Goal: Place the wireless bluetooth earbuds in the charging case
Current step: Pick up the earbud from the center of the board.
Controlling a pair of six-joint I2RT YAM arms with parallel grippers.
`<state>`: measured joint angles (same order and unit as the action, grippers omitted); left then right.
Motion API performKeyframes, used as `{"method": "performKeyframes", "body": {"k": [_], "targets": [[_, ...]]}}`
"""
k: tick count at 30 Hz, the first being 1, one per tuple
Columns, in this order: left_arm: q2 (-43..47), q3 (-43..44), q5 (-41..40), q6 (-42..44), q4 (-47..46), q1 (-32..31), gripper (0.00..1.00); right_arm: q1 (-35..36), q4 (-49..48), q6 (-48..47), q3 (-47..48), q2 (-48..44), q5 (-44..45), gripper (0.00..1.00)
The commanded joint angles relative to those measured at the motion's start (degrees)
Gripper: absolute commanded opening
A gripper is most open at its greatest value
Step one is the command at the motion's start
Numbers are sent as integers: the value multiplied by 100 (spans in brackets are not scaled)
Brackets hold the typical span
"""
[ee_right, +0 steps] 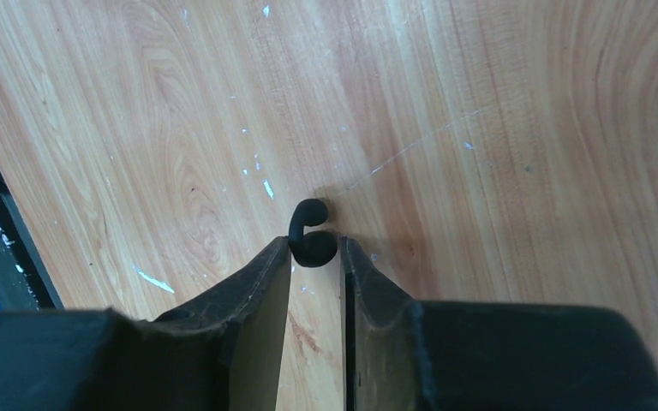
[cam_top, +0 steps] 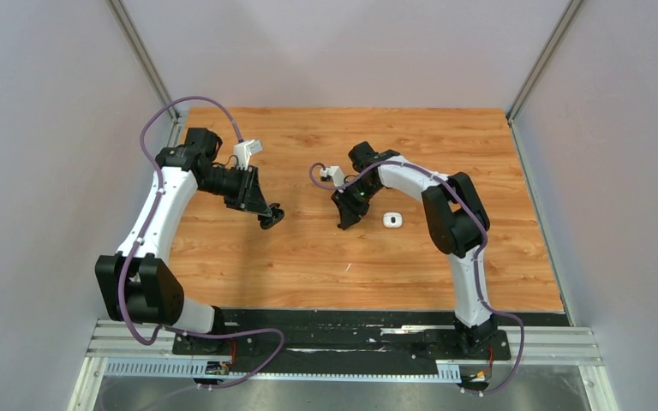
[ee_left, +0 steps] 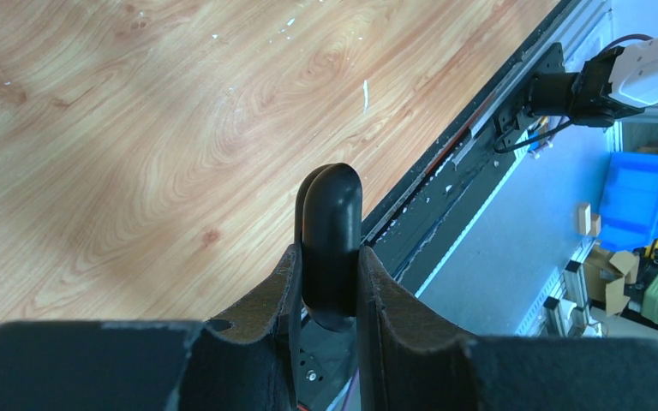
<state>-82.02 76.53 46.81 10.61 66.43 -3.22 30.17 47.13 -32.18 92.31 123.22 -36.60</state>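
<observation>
My left gripper (ee_left: 330,253) is shut on a black rounded charging case (ee_left: 330,201), held edge-on above the wood table; in the top view this gripper (cam_top: 271,216) hangs left of centre. A black earbud (ee_right: 313,246) with a short curled stem lies on the table between the fingertips of my right gripper (ee_right: 316,243). The left finger touches it and a thin gap shows at the right finger, so the jaws stand slightly apart. From above, the right gripper (cam_top: 345,221) points down at mid-table. A small white charging case (cam_top: 393,220) lies just to its right.
The wood table (cam_top: 308,265) has grey walls on three sides. A black rail (cam_top: 343,341) with both arm bases runs along the near edge. White scratches and specks mark the wood around the right gripper.
</observation>
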Motion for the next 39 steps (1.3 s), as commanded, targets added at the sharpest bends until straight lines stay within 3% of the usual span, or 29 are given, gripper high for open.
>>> {"method": "performKeyframes", "body": {"k": [1, 21, 39], "targets": [[98, 4, 84, 34, -52, 40, 0, -61, -52, 132, 279, 232, -234, 28], [106, 17, 74, 94, 16, 40, 0, -170, -35, 153, 691, 418, -496, 28], [55, 6, 95, 91, 28, 41, 0, -170, 153, 25, 733, 313, -735, 0]]}}
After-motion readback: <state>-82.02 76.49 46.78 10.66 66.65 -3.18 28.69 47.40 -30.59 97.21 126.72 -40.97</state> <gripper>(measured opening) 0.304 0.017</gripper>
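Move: The black earbud lies loosely between the right hand's open fingertips, about 1 cm ahead, 1 cm to the left and 1 cm below. The white case stands some 11 cm to this hand's right and about 1 cm ahead. The black charging case, in the left hand's grip, is roughly 19 cm left, 7 cm back and 18 cm higher. From the left hand the earbud is around 18 cm right, 8 cm ahead and 18 cm below. The right hand dips slightly, eases about 2 cm forward and 1 cm left, rising, and pinches the earbud shut. ##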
